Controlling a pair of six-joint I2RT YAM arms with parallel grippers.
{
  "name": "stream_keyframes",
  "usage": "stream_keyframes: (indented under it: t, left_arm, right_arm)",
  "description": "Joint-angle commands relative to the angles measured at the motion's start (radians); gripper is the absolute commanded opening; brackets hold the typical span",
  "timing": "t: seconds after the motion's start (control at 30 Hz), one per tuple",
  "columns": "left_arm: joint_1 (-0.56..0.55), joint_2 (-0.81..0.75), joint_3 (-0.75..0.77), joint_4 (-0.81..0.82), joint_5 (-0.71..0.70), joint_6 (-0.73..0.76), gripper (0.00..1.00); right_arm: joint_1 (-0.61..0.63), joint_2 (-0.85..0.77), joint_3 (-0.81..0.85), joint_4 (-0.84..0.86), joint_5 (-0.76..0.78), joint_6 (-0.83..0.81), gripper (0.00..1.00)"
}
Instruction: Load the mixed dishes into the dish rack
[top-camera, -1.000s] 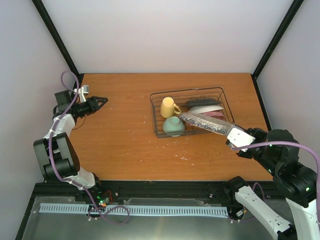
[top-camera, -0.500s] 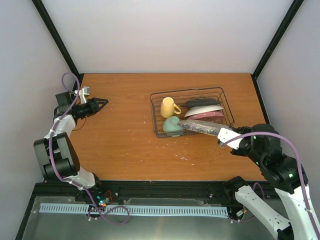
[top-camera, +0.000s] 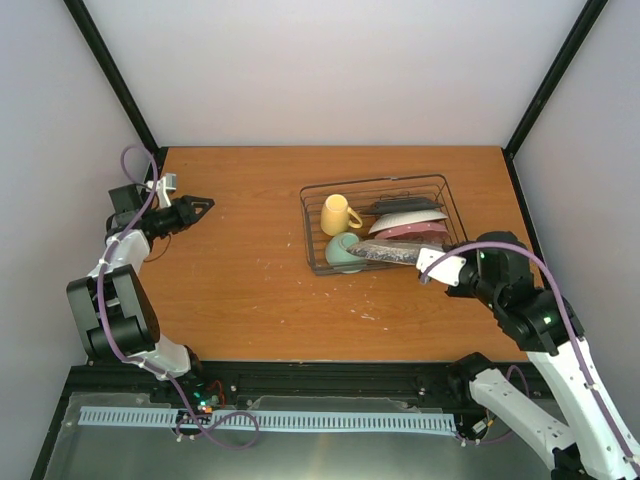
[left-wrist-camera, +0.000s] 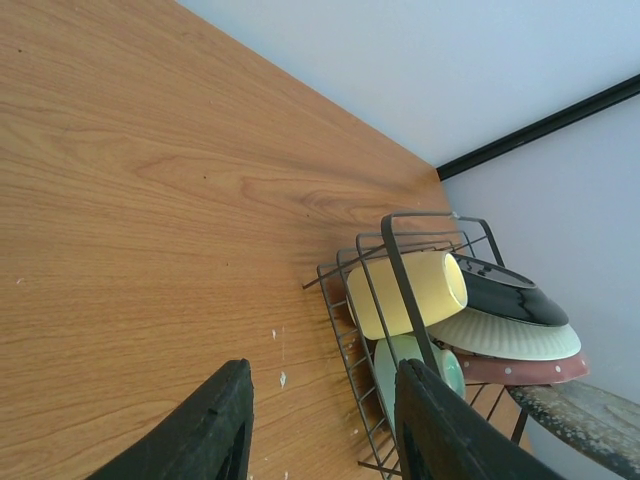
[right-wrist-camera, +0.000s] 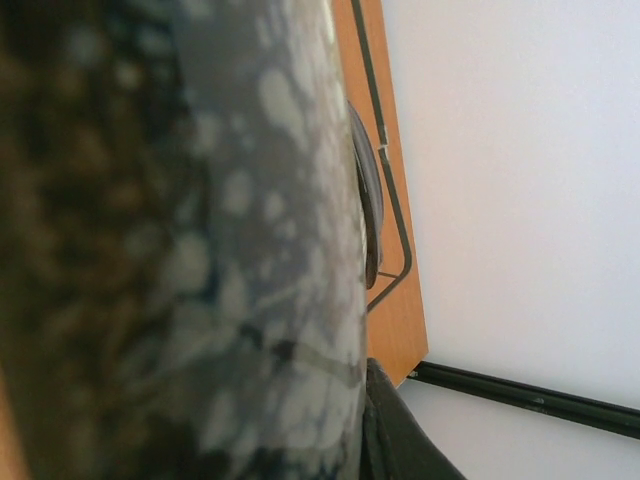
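Note:
The black wire dish rack (top-camera: 446, 199) stands right of centre on the table. In it are a yellow mug (top-camera: 337, 213) upside down, a mint-green bowl (top-camera: 342, 255), and a dark plate (top-camera: 404, 206), a cream plate (top-camera: 408, 220) and a reddish plate (top-camera: 420, 232) leaning together. My right gripper (top-camera: 432, 265) is shut on the rim of a speckled grey plate (top-camera: 388, 254), held tilted over the rack's front side with its far end above the bowl. That plate (right-wrist-camera: 180, 240) fills the right wrist view. My left gripper (top-camera: 203, 206) hangs open and empty over the table's left side.
The left wrist view looks across bare wood at the rack (left-wrist-camera: 405, 290), with the mug (left-wrist-camera: 405, 292) and the stacked plates (left-wrist-camera: 505, 335) behind its wires. A black frame post (top-camera: 110, 75) and the side walls stand close to both table ends.
My right arm has swung left and down, bringing the speckled plate lower and further over the rack's front side. The left arm has barely moved.

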Motion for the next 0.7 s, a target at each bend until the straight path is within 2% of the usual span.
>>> stream_keyframes:
  t: [0.0, 0.67]
  left_arm:
    - [0.01, 0.006, 0.001, 0.014, -0.006, 0.029, 0.4]
    - [0.025, 0.0, -0.009, 0.023, -0.024, 0.024, 0.39]
  right_arm:
    - [-0.007, 0.001, 0.014, 0.304, 0.021, -0.018, 0.03]
    - [-0.108, 0.123, -0.077, 0.473, -0.021, -0.177, 0.03]
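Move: The speckled plate, already pinched by its right rim, is headed for the rack slot in front of the pink plate; the slot's middle is roughly 5 cm ahead of the right hand, 10 cm to its left and 16 cm below. The pink plate stands about 4 cm beyond the slot. The green bowl is about 11 cm farther left than the slot, and the mug lies behind the bowl. From the left hand, the slot is some 50 cm right, 12 cm back and 7 cm below. The speckled plate, stood on edge, is lowered about 5 cm and carried some 4 cm forward in the right hand's unchanged grip, down towards the slot just in front of the pink plate and to the right of the green bowl. The wrist rolls a little, under 10 degrees, so that its left side dips. ##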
